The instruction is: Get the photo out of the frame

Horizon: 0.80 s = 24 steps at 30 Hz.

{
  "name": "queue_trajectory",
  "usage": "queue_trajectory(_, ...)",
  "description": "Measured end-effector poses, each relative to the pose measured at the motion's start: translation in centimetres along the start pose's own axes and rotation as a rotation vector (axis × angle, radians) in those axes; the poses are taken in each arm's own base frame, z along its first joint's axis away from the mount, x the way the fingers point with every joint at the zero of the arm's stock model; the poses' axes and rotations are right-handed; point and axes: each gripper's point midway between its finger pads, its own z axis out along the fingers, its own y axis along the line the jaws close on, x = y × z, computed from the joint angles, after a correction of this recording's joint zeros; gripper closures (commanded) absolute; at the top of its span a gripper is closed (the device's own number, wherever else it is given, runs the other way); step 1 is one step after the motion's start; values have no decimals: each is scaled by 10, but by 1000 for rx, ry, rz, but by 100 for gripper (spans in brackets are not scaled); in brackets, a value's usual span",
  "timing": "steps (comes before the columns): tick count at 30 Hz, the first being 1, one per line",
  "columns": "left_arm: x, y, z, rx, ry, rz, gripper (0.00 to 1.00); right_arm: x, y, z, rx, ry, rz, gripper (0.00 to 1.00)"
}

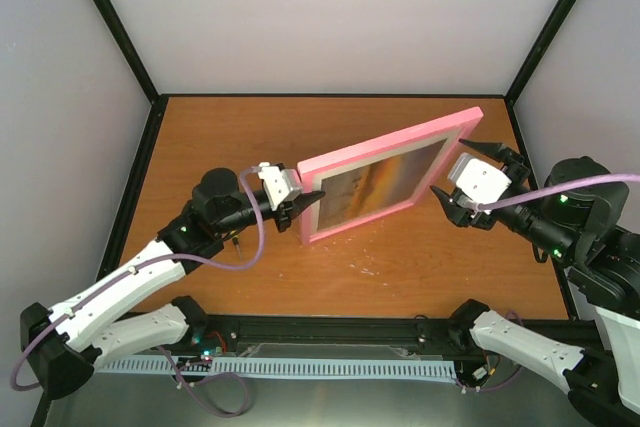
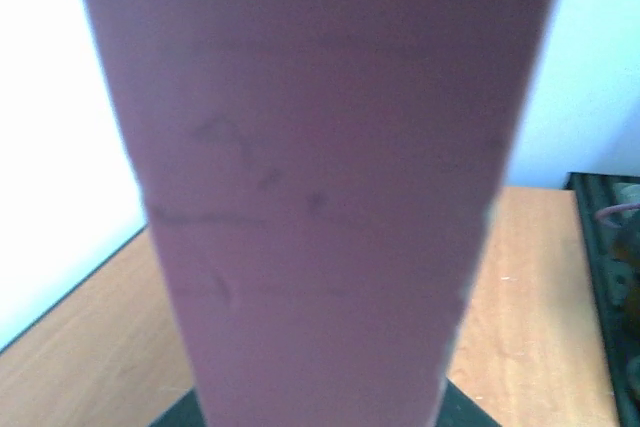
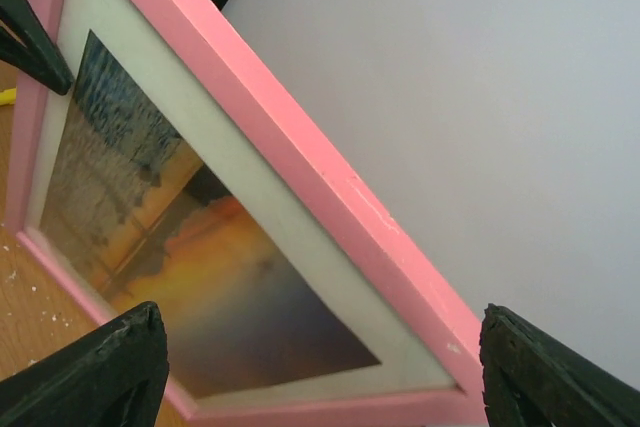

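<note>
The pink frame (image 1: pixel 392 140) is held in the air above the table, tilted, with its picture side towards the arms. The photo (image 1: pixel 375 182), an orange and blue sunset behind a white mat, sits inside it. My left gripper (image 1: pixel 303 203) is shut on the frame's left end, and pink wood (image 2: pixel 320 197) fills the left wrist view. My right gripper (image 1: pixel 452 169) stands open just off the frame's right end, touching nothing. In the right wrist view its fingers (image 3: pixel 100 367) straddle the frame's corner (image 3: pixel 440 347), with the photo (image 3: pixel 200 277) beyond them.
Wooden table (image 1: pixel 250 137) inside an enclosure with black corner posts (image 1: pixel 120 22) and pale walls. Small white crumbs (image 1: pixel 365 265) lie in front of the frame. A bit of something yellow (image 3: pixel 5 97) shows past the frame's far end.
</note>
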Motion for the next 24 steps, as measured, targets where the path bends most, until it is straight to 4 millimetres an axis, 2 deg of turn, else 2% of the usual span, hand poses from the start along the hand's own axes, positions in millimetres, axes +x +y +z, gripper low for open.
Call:
queue_trajectory(7,-7,-24,-5,174,-6,-115,99,-7,2,-1,-13,-36,14,17)
queue_trajectory(11,-8,-27,-2,240,13,-187,99,-9,2,-3,-17,-52,14,17)
queue_trajectory(13,-6,-18,1,257,29,-249,99,-11,2,-3,-13,-59,14,17)
queue_trajectory(18,18,31,10,236,88,-479,99,-8,6,2,-20,-67,14,17)
queue_trajectory(24,51,68,41,252,153,-684,99,11,25,29,-50,-28,19,18)
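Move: The photo frame is steeply tilted with its photo side towards the robot, its left rim already pinched by the left gripper; the frame's middle lies about 13 cm to the right, 4 cm ahead and 7 cm below that hand. From the open right gripper, the frame's middle is roughly 8 cm ahead, 9 cm left and 17 cm lower. The yellow screwdriver lies on the table some 20 cm to the left of the left hand, about level with it and 30 cm below. Keep the left gripper pinched on the frame's rim, ease back some 3 cm, then sweep forward about 11 cm while sinking a little, rolling the wrist some 40 degrees so the frame's upper edge tips away from the robot. Hold the right gripper wide open nearly in place, then start it down and slightly left over the photo side. ##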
